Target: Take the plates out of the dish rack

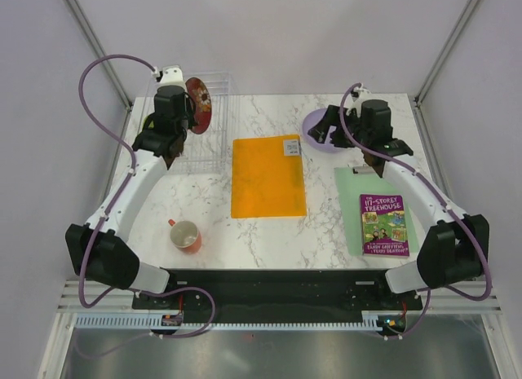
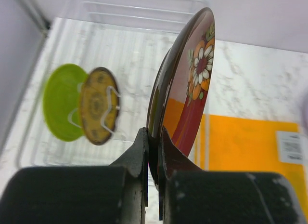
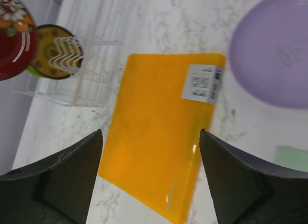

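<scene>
My left gripper (image 2: 153, 137) is shut on the lower rim of the dark red flowered plate (image 2: 192, 89), which it holds on edge above the clear dish rack (image 1: 214, 130). From above, that plate (image 1: 198, 104) stands upright at the left gripper (image 1: 188, 112). A yellow patterned plate (image 2: 96, 106) and a lime green plate (image 2: 60, 101) stand in the rack's wire dividers. The lavender plate (image 1: 316, 141) lies flat on the table at the back right. My right gripper (image 3: 150, 132) hangs open beside it, holding nothing.
An orange folder (image 1: 267, 177) lies mid-table between rack and lavender plate. A red mug (image 1: 187, 235) stands near the front left. A book (image 1: 383, 224) rests on a pale green sheet (image 1: 349, 186) at the right front.
</scene>
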Tool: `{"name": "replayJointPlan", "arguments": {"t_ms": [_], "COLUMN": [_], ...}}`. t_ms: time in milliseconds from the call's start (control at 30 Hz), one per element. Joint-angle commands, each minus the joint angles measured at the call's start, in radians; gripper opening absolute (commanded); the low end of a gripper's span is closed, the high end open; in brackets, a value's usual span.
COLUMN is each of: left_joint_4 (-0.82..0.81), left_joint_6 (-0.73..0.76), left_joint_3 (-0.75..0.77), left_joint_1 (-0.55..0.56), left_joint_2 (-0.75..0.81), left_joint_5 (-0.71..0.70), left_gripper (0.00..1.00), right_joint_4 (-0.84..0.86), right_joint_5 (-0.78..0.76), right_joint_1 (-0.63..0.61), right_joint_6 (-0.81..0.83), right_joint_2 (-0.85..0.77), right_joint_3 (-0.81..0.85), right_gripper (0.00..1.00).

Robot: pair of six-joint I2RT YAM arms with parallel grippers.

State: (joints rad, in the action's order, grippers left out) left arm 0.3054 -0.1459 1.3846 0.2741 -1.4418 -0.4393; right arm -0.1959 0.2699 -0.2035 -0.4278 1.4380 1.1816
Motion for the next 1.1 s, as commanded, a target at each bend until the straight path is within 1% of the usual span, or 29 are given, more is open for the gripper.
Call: {"name": "replayJointPlan", "arguments": {"t_ms": [0, 100, 200, 300, 367, 467, 600, 767, 800, 867, 933, 967, 1000, 1033, 1067], "left_joint_4": [-0.014, -0.028, -0.083, -0.135, -0.161, -0.213, -0.268, -0.305, -0.348, -0.368, -0.408, -0.437, -0.477, -0.497, -0.512], "left_joint_6": [-0.234, -0.308, -0.365, -0.411, -0.429, -0.466, -0.507, -0.546, -0.550, -0.566, -0.581, -0.602, -0.613, -0.624, -0.639], "left_joint_3": [-0.009, -0.033, -0.076, -0.114, -0.131, -0.174, -0.234, -0.286, -0.294, -0.311, -0.328, -0.357, -0.369, -0.381, -0.400], "left_joint_1": [0.002, 0.007, 0.011, 0.014, 0.016, 0.014, 0.016, 0.017, 0.017, 0.017, 0.017, 0.016, 0.016, 0.016, 0.016], "left_joint_2": [0.054, 0.058, 0.075, 0.090, 0.098, 0.113, 0.141, 0.179, 0.182, 0.181, 0.176, 0.172, 0.173, 0.169, 0.158], "left_joint_5": [0.325, 0.434, 0.557, 0.629, 0.651, 0.703, 0.755, 0.790, 0.801, 0.841, 0.861, 0.881, 0.892, 0.902, 0.925], "left_gripper": [0.02, 0.02, 0.02, 0.02, 0.02, 0.02, 0.02, 0.02, 0.02, 0.02, 0.02, 0.02, 0.02, 0.02, 0.02], "right_joint_4": [0.188, 0.249, 0.276, 0.344, 0.406, 0.450, 0.477, 0.484, 0.489, 0.524, 0.571, 0.590, 0.616, 0.627, 0.638], "right_joint_5": [0.104, 0.117, 0.120, 0.141, 0.156, 0.172, 0.181, 0.169, 0.175, 0.199, 0.225, 0.257, 0.265, 0.269, 0.275], "right_joint_1": [-0.103, -0.163, -0.212, -0.237, -0.244, -0.254, -0.255, -0.255, -0.255, -0.255, -0.254, -0.254, -0.255, -0.254, -0.252], "right_joint_6": [-0.123, -0.160, -0.178, -0.216, -0.244, -0.281, -0.308, -0.304, -0.305, -0.315, -0.327, -0.330, -0.333, -0.336, -0.335], "right_joint_2": [0.048, 0.093, 0.133, 0.157, 0.176, 0.205, 0.237, 0.249, 0.251, 0.259, 0.268, 0.268, 0.265, 0.260, 0.254], "right_joint_3": [0.036, 0.061, 0.081, 0.064, 0.044, 0.033, 0.030, 0.013, 0.012, 0.006, -0.003, -0.010, -0.020, -0.030, -0.043], "right_gripper": [0.88, 0.88, 0.88, 0.89, 0.88, 0.88, 0.89, 0.88, 0.88, 0.86, 0.74, 0.67, 0.53, 0.44, 0.25]}}
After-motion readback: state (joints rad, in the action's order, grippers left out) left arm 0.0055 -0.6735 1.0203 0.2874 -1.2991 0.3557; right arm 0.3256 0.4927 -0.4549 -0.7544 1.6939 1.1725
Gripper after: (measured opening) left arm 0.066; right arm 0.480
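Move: Some 39 cm to the right of the left hand, 3 cm back and 7 cm lower, waits the right gripper to which the already held red floral plate is taken. The dish rack sits about 8 cm ahead of the left hand, 5 cm left and 22 cm below. From the right hand, the red plate is about 38 cm left, 8 cm ahead and 7 cm up; the orange mat is 12 cm left, 2 cm ahead, 24 cm below. Swinging the still pinched red plate away from above the rack, the left hand goes right about 15 cm and back 7, somewhat lower, turning clockwise and rolling its left side down some 40 degrees. The right hand comes left about 17 cm to meet the plate, mostly early on, rolling its left side up, then closes its wide-open fingers about halfway around the plate's right edge. ##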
